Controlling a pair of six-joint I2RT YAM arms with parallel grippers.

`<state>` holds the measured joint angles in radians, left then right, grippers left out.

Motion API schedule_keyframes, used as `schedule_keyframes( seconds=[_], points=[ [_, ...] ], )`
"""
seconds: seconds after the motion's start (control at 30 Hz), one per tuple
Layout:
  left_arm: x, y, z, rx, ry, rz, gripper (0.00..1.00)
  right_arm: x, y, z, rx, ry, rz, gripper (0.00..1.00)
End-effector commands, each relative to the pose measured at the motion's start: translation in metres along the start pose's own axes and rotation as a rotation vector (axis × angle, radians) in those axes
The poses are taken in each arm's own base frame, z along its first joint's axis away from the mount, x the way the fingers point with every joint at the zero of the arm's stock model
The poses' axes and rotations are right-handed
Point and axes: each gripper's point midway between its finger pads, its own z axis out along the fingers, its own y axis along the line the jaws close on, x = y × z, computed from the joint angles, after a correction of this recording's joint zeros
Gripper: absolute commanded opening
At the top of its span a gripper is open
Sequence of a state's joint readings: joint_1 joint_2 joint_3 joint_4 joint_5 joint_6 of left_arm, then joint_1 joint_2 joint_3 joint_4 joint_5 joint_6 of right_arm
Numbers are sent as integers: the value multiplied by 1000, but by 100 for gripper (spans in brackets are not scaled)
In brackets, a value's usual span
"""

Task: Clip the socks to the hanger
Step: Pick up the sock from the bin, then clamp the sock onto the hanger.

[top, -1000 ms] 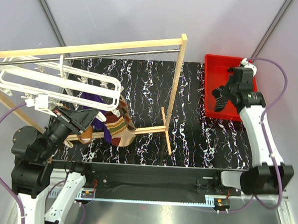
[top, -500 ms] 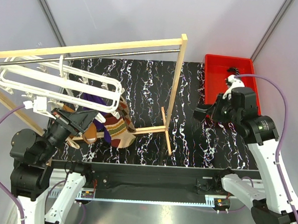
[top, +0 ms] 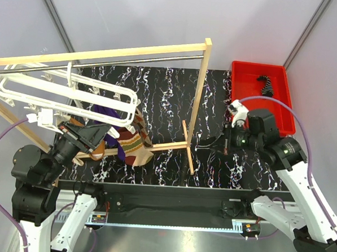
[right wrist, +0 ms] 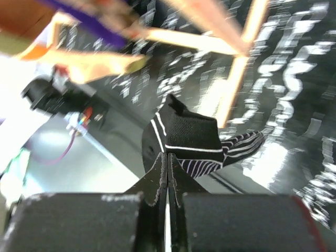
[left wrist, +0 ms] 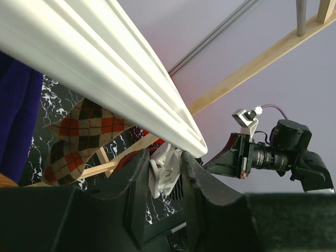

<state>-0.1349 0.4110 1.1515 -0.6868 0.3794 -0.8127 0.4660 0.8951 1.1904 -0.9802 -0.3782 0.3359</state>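
The white hanger (top: 63,93) hangs from the metal rod at the left. A purple sock (top: 105,115) and an orange-brown argyle sock (top: 135,141) dangle under it. My left gripper (top: 99,131) is below the hanger's near corner, shut on one of its white clips (left wrist: 167,167). The clip sits squeezed between the black fingers (left wrist: 137,181), under the hanger's rail (left wrist: 105,68). My right gripper (top: 214,141) hovers over the middle of the table, shut on a black sock with thin white stripes (right wrist: 194,139). That sock sticks out past the closed tips (right wrist: 167,157).
A wooden-post frame (top: 199,99) with a metal rod (top: 115,63) spans the table, its foot (top: 187,144) just left of my right gripper. A red bin (top: 259,67) at the back right holds another striped sock (top: 266,86).
My right arm has swung from over the red bin leftward to the table's middle, carrying the striped sock. The left arm has stayed on the clip.
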Motion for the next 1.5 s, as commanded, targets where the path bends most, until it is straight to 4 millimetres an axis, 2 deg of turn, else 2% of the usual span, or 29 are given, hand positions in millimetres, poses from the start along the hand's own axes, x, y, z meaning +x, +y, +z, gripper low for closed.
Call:
schedule_keyframes(
  seconds=[0.0, 0.13, 0.23, 0.43, 0.57, 0.77, 1.07, 1.33, 1.47],
  points=[
    [10, 4, -1, -12, 49, -15, 0, -5, 45, 1, -218, -18, -45, 0],
    [10, 5, 0, -13, 48, -15, 0, -8, 79, 1, -357, -26, -90, 0],
    [11, 4, 0, -9, 50, -17, 0, -15, 92, 4, -395, -31, -99, 0],
    [9, 3, -3, -13, 46, -8, 0, -15, 98, 17, -398, -10, -117, 0],
    [9, 2, -4, -12, 45, -6, 0, -12, 106, 18, -432, -9, -136, 0],
    [10, 0, -3, 5, 46, -15, 0, -13, 140, 9, -594, -18, -196, 0],
    [9, -3, -3, 13, 48, -20, 0, -11, 187, 18, -734, 23, -290, 0],
    [9, -4, -3, 19, 47, -27, 0, -27, 231, 5, -865, -12, -354, 0],
    [9, -5, -4, 22, 46, -30, 0, -29, 245, 9, -903, -4, -373, 0]
  ],
)
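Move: The right gripper already holds the black striped sock. Its goal, the clip, is about 35 cm to its left, 7 cm nearer the base and some 14 cm higher, between the left gripper's fingertips. The multicoloured sock hangs about 29 cm left of the right hand, 4 cm back and slightly above. The wooden post is roughly 10 cm left and 12 cm ahead. Carry the black striped sock leftward with the right gripper, about 18 cm towards the clip, easing back some 6 cm across the near side of the wooden post and lifting about 11 cm, mostly late. Swing the wrist some 40 degrees counter-clockwise and raise the fingers until they point left, almost level; keep them shut. Hold the left gripper still on the clip. ##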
